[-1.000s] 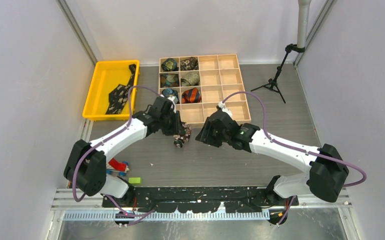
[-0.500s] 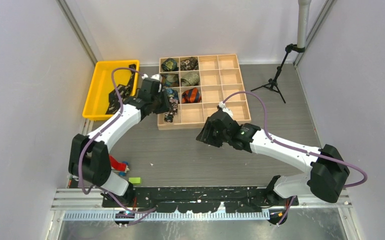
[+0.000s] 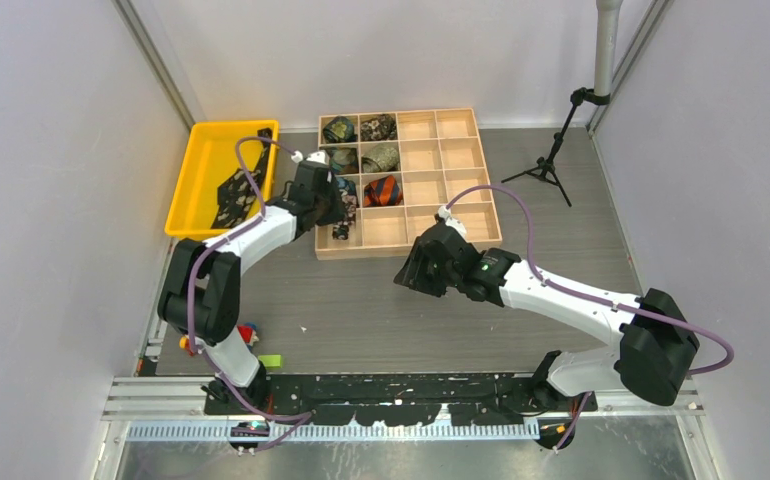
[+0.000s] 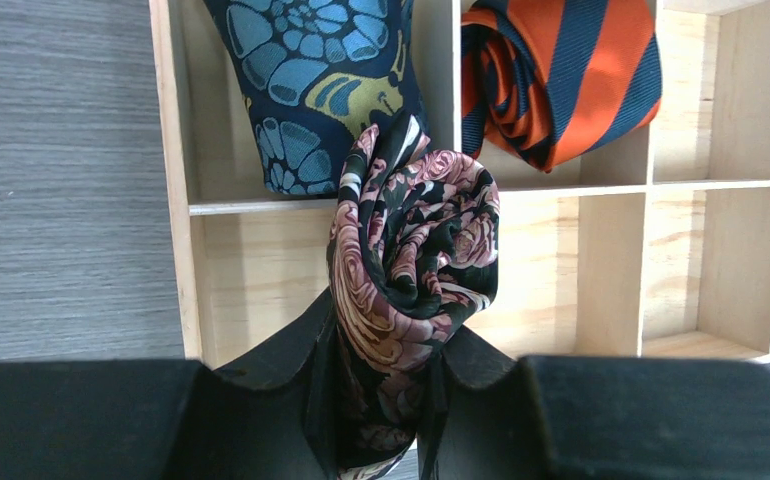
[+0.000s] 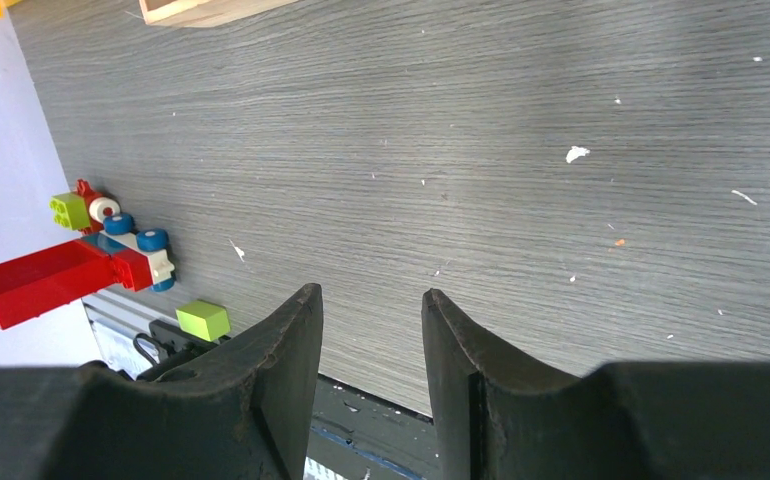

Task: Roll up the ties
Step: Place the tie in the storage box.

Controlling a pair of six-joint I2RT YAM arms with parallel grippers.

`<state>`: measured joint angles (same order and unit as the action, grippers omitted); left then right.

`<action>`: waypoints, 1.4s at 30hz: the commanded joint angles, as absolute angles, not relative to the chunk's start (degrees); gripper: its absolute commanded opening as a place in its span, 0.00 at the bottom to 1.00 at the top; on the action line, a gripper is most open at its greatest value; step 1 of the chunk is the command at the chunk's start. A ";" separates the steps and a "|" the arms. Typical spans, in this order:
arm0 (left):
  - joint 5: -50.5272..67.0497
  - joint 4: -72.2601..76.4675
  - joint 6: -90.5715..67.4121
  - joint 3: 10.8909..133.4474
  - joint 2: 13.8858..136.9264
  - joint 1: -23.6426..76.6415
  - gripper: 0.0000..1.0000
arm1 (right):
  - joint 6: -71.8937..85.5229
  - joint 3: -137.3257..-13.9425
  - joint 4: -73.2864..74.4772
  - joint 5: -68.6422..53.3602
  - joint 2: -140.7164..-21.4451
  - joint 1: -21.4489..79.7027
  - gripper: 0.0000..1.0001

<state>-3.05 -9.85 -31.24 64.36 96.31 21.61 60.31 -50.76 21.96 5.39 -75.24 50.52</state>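
Note:
My left gripper (image 4: 386,330) is shut on a rolled dark tie with a pink-cream floral print (image 4: 411,250). It holds the coil over the front-left compartment of the wooden divided box (image 4: 176,200). From above, the same gripper (image 3: 339,222) and coil (image 3: 341,233) sit at the box's (image 3: 461,165) near-left corner. Several rolled ties fill the left compartments, among them a blue floral one (image 4: 311,80) and an orange-navy striped one (image 4: 561,80). A black dotted tie (image 3: 233,190) lies unrolled in the yellow tray (image 3: 196,170). My right gripper (image 3: 411,275) hangs open over bare table, its fingers (image 5: 296,330) holding nothing.
A black tripod (image 3: 551,160) stands at the back right beside the box. Toy bricks (image 3: 246,335) and a green block (image 3: 270,360) lie near the left arm's base; the right wrist view shows them as a red toy (image 5: 51,275) and green block (image 5: 202,320).
My left arm has carried the rolled floral tie from the table in front of the box up and left to the front-left compartment. The right arm has barely moved.

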 commanded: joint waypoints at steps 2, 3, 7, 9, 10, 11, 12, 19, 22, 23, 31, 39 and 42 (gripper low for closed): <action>-4.85 -2.25 -31.95 61.62 95.62 21.27 0.20 | 60.23 -50.62 21.11 5.59 -73.84 50.71 0.46; -4.96 -0.76 -31.96 60.65 95.29 21.27 0.20 | 60.22 -50.62 20.96 5.50 -74.03 50.71 0.46; -5.71 4.25 -32.69 57.84 95.55 21.27 0.20 | 60.36 -51.00 20.45 5.03 -74.72 50.71 0.46; -5.13 4.59 -33.15 57.39 96.11 21.27 0.21 | 60.24 -51.06 20.54 5.01 -74.75 50.71 0.46; -4.67 4.79 -33.49 56.97 96.19 21.27 0.21 | 60.32 -51.02 20.63 5.01 -74.75 50.71 0.46; -4.41 4.78 -33.89 56.53 96.06 21.27 0.22 | 60.35 -50.92 20.57 5.01 -74.64 50.71 0.46; -4.36 4.64 -34.50 55.88 95.69 21.27 0.22 | 60.32 -50.76 20.57 5.01 -74.57 50.71 0.45; -2.99 1.99 -36.81 51.88 93.46 21.36 0.44 | 60.48 -50.71 20.03 4.74 -75.19 50.71 0.45; -2.50 0.33 -37.23 51.29 93.53 21.36 0.50 | 60.64 -50.91 19.60 4.25 -75.70 50.71 0.45; -2.21 -0.88 -37.38 51.37 93.66 21.36 0.51 | 60.75 -50.90 19.48 4.16 -75.75 50.67 0.45; -0.33 -4.71 -37.88 51.99 93.74 21.53 0.56 | 60.91 -50.63 19.42 4.18 -75.45 50.71 0.45; -2.85 -13.19 -34.56 56.52 90.06 21.59 1.00 | 60.53 -51.02 19.70 4.37 -75.10 50.71 0.45; -4.05 -16.02 -33.58 58.29 87.99 21.56 1.00 | 59.44 -52.34 21.09 5.02 -74.89 50.71 0.46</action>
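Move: The left hand already holds the rolled floral tie above the storage box's front-left compartment, whose middle lies about 7 cm below its fingers, some 2 cm back and 1 cm to the left. From the same hand, the blue tie sits about 6 cm ahead and 1 cm left, the orange striped tie 7 cm ahead and 9 cm right, both some 6 cm lower. From the idle right hand, the front-left compartment is about 16 cm ahead, 16 cm left and 10 cm down. The left hand lowers the held floral tie about 5 cm into the front-left compartment, at first nearly straight down, then drawing back some 3 cm towards the box's front edge while the fingers start to loosen partway down. Near the bottom it lingers, then spreads its fingers fully to let go of the roll and backs off up about 2 cm and slightly further back, the open fingers still on either side of the compartment. ##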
